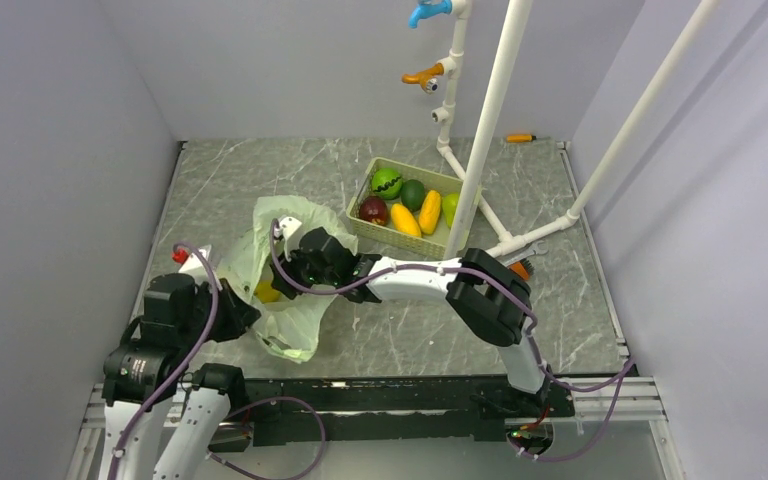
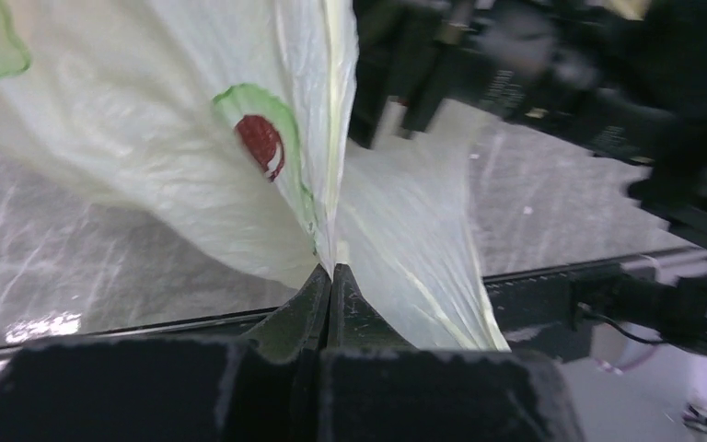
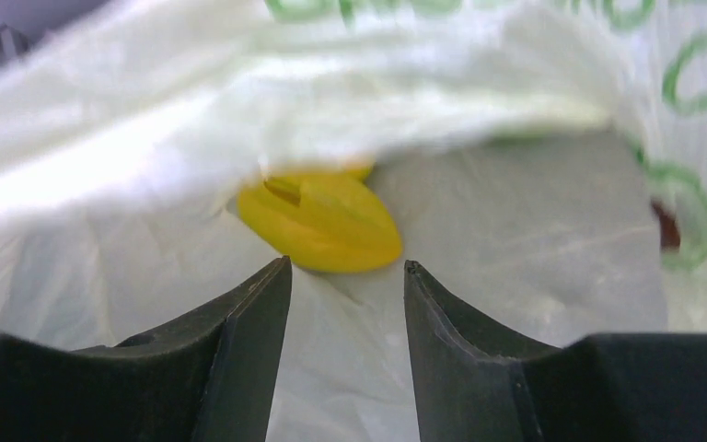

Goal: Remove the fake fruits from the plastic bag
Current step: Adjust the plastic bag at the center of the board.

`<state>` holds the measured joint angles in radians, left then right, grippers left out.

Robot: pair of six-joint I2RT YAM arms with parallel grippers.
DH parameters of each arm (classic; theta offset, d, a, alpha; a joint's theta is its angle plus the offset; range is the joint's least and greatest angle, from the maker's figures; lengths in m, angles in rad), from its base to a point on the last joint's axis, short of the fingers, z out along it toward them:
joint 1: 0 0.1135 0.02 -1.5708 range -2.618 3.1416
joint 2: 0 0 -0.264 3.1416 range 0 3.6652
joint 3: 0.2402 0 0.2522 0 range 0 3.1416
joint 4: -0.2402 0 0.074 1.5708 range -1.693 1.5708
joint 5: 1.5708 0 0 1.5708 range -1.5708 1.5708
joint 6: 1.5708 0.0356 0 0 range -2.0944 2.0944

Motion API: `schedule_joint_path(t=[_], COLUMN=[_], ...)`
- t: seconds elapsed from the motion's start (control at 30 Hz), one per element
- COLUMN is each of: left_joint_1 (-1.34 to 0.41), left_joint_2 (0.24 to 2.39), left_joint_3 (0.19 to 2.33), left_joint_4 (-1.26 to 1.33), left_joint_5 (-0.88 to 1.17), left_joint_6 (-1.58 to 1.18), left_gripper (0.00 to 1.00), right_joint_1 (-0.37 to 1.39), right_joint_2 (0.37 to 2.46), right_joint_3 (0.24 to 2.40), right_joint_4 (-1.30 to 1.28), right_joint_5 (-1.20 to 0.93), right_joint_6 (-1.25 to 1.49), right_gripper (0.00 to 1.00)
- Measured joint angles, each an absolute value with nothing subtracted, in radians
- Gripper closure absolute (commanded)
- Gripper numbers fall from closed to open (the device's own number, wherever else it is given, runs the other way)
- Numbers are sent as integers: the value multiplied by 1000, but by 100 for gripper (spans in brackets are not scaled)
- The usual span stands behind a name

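Note:
The pale-green plastic bag [image 1: 280, 270] lies crumpled on the table's left half. My left gripper [image 2: 331, 269] is shut on a fold of its film [image 2: 396, 230] and holds it up. A yellow fake fruit [image 3: 324, 221] lies inside the bag, partly under the bag's upper film; from above it shows as a yellow patch [image 1: 268, 292]. My right gripper [image 3: 345, 265] reaches into the bag's mouth, open, its fingertips just short of the yellow fruit with nothing between them. Several other fake fruits lie in the beige tray [image 1: 360, 225]: a green ball with a dark zigzag band [image 1: 387, 183], a maroon one [image 1: 373, 210], yellow oblong ones [image 1: 429, 211].
A plain dark green oval fruit [image 1: 413, 194] also lies in the tray. A white pipe frame [image 1: 485, 130] stands behind and right of the tray, with blue and orange taps on its post. An orange object [image 1: 520, 138] lies at the back wall.

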<state>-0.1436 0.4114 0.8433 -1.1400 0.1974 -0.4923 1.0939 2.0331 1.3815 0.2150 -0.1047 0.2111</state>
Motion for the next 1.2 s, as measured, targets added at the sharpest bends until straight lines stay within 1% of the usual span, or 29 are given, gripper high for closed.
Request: schedule_joint_path(t=[0.03,0.1,0.27,0.33,0.43,0.5,0.57,0.7,0.77,1.03,1.2], left_joint_1=[-144,-144,-144,-144,-144,-144,-144,-144,-144,-144,-144], left_joint_2=[423,446,442,408,341,310,301,304,297,267,235], left_joint_3=[870,919,1027,1076,1097,1067,996,831,795,799,809], left_joint_4=[-1136,-1120,-1070,-1065,-1064,-1073,-1089,-1142,-1176,-1193,-1184], left_joint_5=[228,295,434,435,412,392,376,337,313,232,184], left_joint_6=[-495,-503,-531,-540,-544,-544,-543,-543,-542,-536,-541], left_gripper=[100,100,100,100,100,100,100,100,100,100,100], right_joint_1=[1094,1094,1094,1094,1094,1094,1094,1094,1094,1102,1123], right_joint_2=[2036,2037,2032,2029,2029,2029,2029,2015,1999,1954,1977], right_joint_3=[1391,1402,1394,1383,1378,1378,1375,1335,1310,1233,1236], right_joint_4=[223,241,287,296,297,299,295,270,232,124,78], right_joint_5=[-103,-96,-70,-63,-54,-53,-55,-105,-139,-299,-322], right_joint_6=[214,219,231,233,234,233,235,224,204,120,89], right_gripper=[49,46,30,23,19,16,11,7,6,5,6])
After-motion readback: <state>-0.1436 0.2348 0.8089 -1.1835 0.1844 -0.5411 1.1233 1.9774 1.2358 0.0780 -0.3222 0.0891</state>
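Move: The left gripper already pinches the near-left side of the plastic bag; from it the yellow star fruit lies about 8 cm ahead, neither left nor right, and some 12 below. From the half-open right gripper at the bag's mouth that fruit is about 5 cm left, straight across and 5 lower. The green fruit is roughly 8 cm ahead of this gripper and 3 left, the second yellow fruit 9 left and 1 ahead, both 5 lower. Keep the left gripper shut on the bag and hoist it about 12 cm, swinging slightly right and then back with its fingertips tilting up, then drop it to its starting height. Hold the right gripper nearly still as it opens almost fully, then draw it back about 7 cm, down and somewhat right among the bag's folds, fingertips dipping and turning counter-clockwise. ##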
